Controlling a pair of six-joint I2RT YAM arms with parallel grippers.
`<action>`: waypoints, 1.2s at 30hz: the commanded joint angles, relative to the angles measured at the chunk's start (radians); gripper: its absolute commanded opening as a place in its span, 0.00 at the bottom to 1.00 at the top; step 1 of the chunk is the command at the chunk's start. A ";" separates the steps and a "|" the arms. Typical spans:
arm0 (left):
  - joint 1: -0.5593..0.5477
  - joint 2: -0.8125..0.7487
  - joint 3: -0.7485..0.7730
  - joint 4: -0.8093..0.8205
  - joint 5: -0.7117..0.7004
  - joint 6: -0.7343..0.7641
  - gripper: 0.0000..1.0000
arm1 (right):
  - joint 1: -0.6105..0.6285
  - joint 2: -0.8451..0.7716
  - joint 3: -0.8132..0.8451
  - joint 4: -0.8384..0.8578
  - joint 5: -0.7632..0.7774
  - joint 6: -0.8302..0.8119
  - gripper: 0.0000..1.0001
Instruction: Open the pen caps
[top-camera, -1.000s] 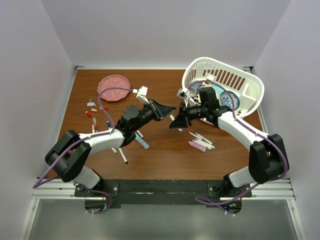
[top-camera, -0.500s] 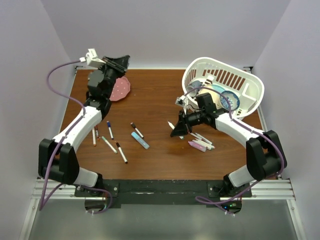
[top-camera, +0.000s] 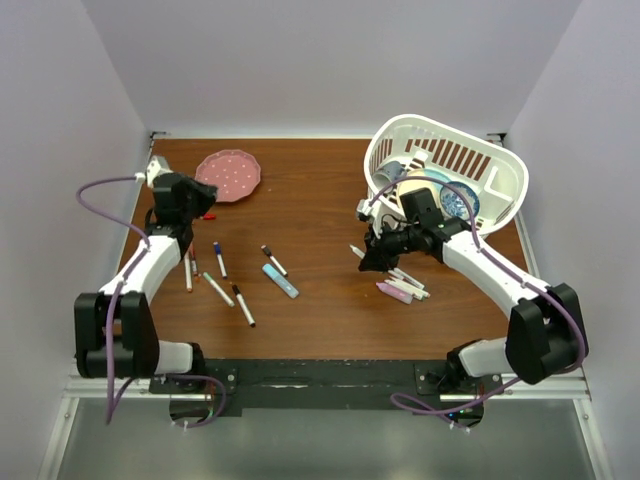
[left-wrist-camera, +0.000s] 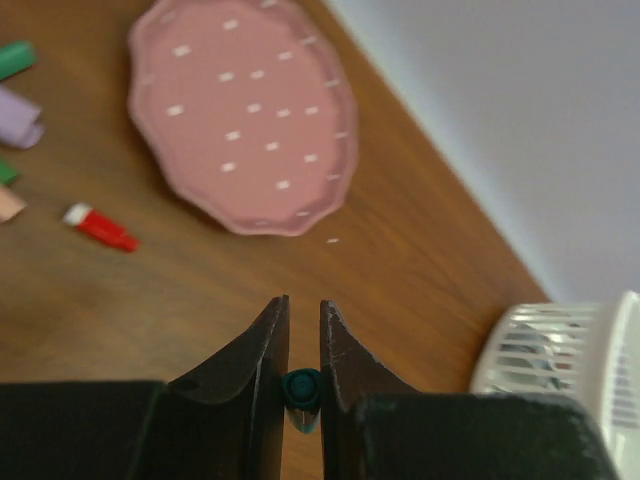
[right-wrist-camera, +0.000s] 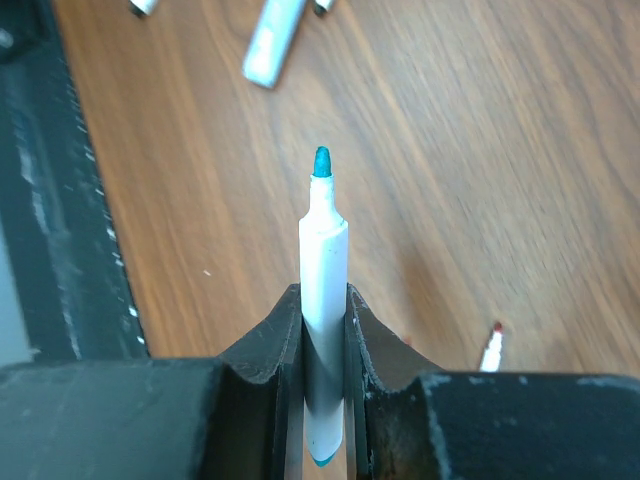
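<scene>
My left gripper (top-camera: 198, 207) hangs low over the table's left side, just in front of the pink plate (top-camera: 228, 175). In the left wrist view it (left-wrist-camera: 304, 305) is shut on a small teal pen cap (left-wrist-camera: 302, 388), pinched deep between the fingers. My right gripper (top-camera: 368, 258) is shut on a slim white marker (right-wrist-camera: 324, 270) whose bare teal tip (right-wrist-camera: 321, 162) points away from the wrist, above the wood. A loose red cap (left-wrist-camera: 100, 225) lies near the plate (left-wrist-camera: 245, 110). A green cap (left-wrist-camera: 15, 58) and a purple cap (left-wrist-camera: 20, 105) lie further left.
Several capped markers (top-camera: 218, 260) and a light-blue highlighter (top-camera: 281, 281) lie left of centre. A heap of uncapped pens (top-camera: 405, 285) lies under the right arm. A white basket (top-camera: 500, 170) with dishes stands at the back right. A red-tipped marker (right-wrist-camera: 490, 350) lies near the right gripper.
My left arm swung away from the centre, up and back, then down to the left by the plate, carrying the teal cap. My right gripper drifted slightly right with the uncapped marker.
</scene>
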 joint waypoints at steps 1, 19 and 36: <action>0.035 0.085 0.036 -0.113 0.006 0.033 0.00 | -0.006 0.015 0.037 -0.040 0.076 -0.078 0.00; 0.141 0.423 0.210 -0.252 -0.126 0.059 0.32 | -0.024 0.042 0.035 -0.040 0.145 -0.076 0.00; 0.156 -0.109 -0.016 -0.104 0.412 0.291 0.71 | -0.005 0.065 -0.037 -0.103 0.470 -0.145 0.10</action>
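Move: The drop spot for the left hand's teal cap is bare table about 7 cm to its left, 1 cm back and 17 cm below; the red cap lies about 2 cm beyond that spot, the peach cap about 14 cm left of the hand and level with it, the plate 12 cm ahead and 3 cm left. The white pens lie about 9 cm right, 5 cm back and 12 cm below the right hand, the pink pen 7 cm right and 9 cm back. The teal cap, still pinched in the left fingers, goes steeply down some 15 cm and about 7 cm left to the table beside the red cap, the wrist tipping down about 30 degrees; there the fingers open and let go, and the hand rises almost as far, tilting back. Meanwhile the right hand keeps the uncapped teal pen and carries it down and right towards the white pens. ##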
